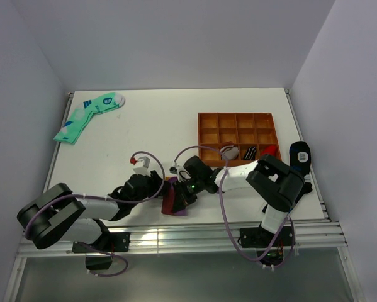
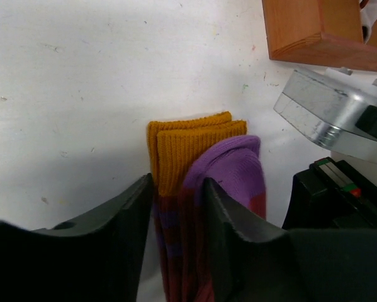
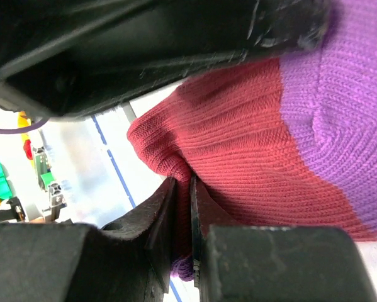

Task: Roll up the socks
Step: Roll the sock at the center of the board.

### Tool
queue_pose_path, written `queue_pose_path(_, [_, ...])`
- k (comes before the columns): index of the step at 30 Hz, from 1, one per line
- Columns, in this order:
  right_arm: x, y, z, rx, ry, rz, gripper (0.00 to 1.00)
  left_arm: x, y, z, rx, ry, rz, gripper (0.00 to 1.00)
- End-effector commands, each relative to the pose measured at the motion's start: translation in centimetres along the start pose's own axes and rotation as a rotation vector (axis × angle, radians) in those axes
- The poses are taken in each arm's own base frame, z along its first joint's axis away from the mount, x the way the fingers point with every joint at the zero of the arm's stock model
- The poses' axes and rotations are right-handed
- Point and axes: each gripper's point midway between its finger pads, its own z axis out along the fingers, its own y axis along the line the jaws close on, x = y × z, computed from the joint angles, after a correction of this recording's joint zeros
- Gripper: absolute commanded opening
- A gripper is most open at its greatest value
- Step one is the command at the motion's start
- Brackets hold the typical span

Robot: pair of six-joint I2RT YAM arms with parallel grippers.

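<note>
The socks (image 1: 174, 202) lie folded near the table's front edge, maroon-red striped with a purple toe and an orange-mustard cuff. In the left wrist view the socks (image 2: 201, 151) show the doubled cuff and the purple toe side by side. My left gripper (image 2: 177, 182) straddles the fold, its fingers pressing on both sides; from above, the left gripper (image 1: 153, 187) sits just left of the bundle. My right gripper (image 3: 183, 184) is shut on a pinch of the socks' (image 3: 251, 145) red fabric. Seen from overhead, the right gripper (image 1: 187, 190) is at the bundle's right side.
An orange wooden compartment tray (image 1: 237, 129) stands behind the right arm, with small items in its front row; the tray's corner (image 2: 314, 38) is close by. Mint-green socks (image 1: 87, 116) lie at the back left. A black sock (image 1: 299, 156) lies at the right edge.
</note>
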Motion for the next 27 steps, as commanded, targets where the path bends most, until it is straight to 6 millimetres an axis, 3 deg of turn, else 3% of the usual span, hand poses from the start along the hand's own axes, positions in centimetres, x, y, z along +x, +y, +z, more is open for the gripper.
queue_pose_path(1, [0.9,-1.4,-0.7,0.074,0.025,0.017,0.18,0.3,-0.6,0.4,0.02,0.016,0.007,0.43])
queue_pose_path(7, [0.8,-1.5,-0.8,0.065,0.028,0.036,0.18,0.6,0.1,0.7,-0.013,0.027,0.002,0.16])
queue_pose_path(9, [0.7,-1.3,-0.8,0.06,0.031,0.047,0.18,0.5,0.6,0.8,-0.05,0.02,-0.007,0.01])
queue_pose_path(15, [0.8,-1.0,-1.9,0.071,0.1,0.103,0.17,-0.3,2.7,0.6,-0.186,-0.022,-0.053,0.0])
queue_pose_path(22, [-0.1,-1.0,-3.8,0.029,0.096,0.155,0.17,-0.6,3.5,0.4,-0.232,-0.043,-0.081,0.0])
queue_pose_path(27, [-0.1,-1.2,-3.6,0.015,0.165,0.155,0.15,-0.5,3.6,0.5,-0.236,-0.04,-0.07,0.0])
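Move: The folded sock lies under both my hands: its middle is about 3 cm back and 3 cm to the right of my open left hand, with its left edge already between the left fingers and its orange cuff some 3 cm ahead. The box stands roughly 17 cm ahead and 23 cm to the right of my left hand. From my right hand, which already holds the near end, the sock's middle lies about 2 cm ahead and 1 cm left. My left fingers, half open, sink slightly and shut on the sock's left edge just behind the orange cuff, pinching it. Keeping its grip on the near end, my right hand then draws the cloth about 3 cm to the right and 2 to 3 cm forward, lifting 1 cm, while my left hand keeps its fingers shut, eases about 1 cm forward and turns some 10 degrees counter-clockwise. ##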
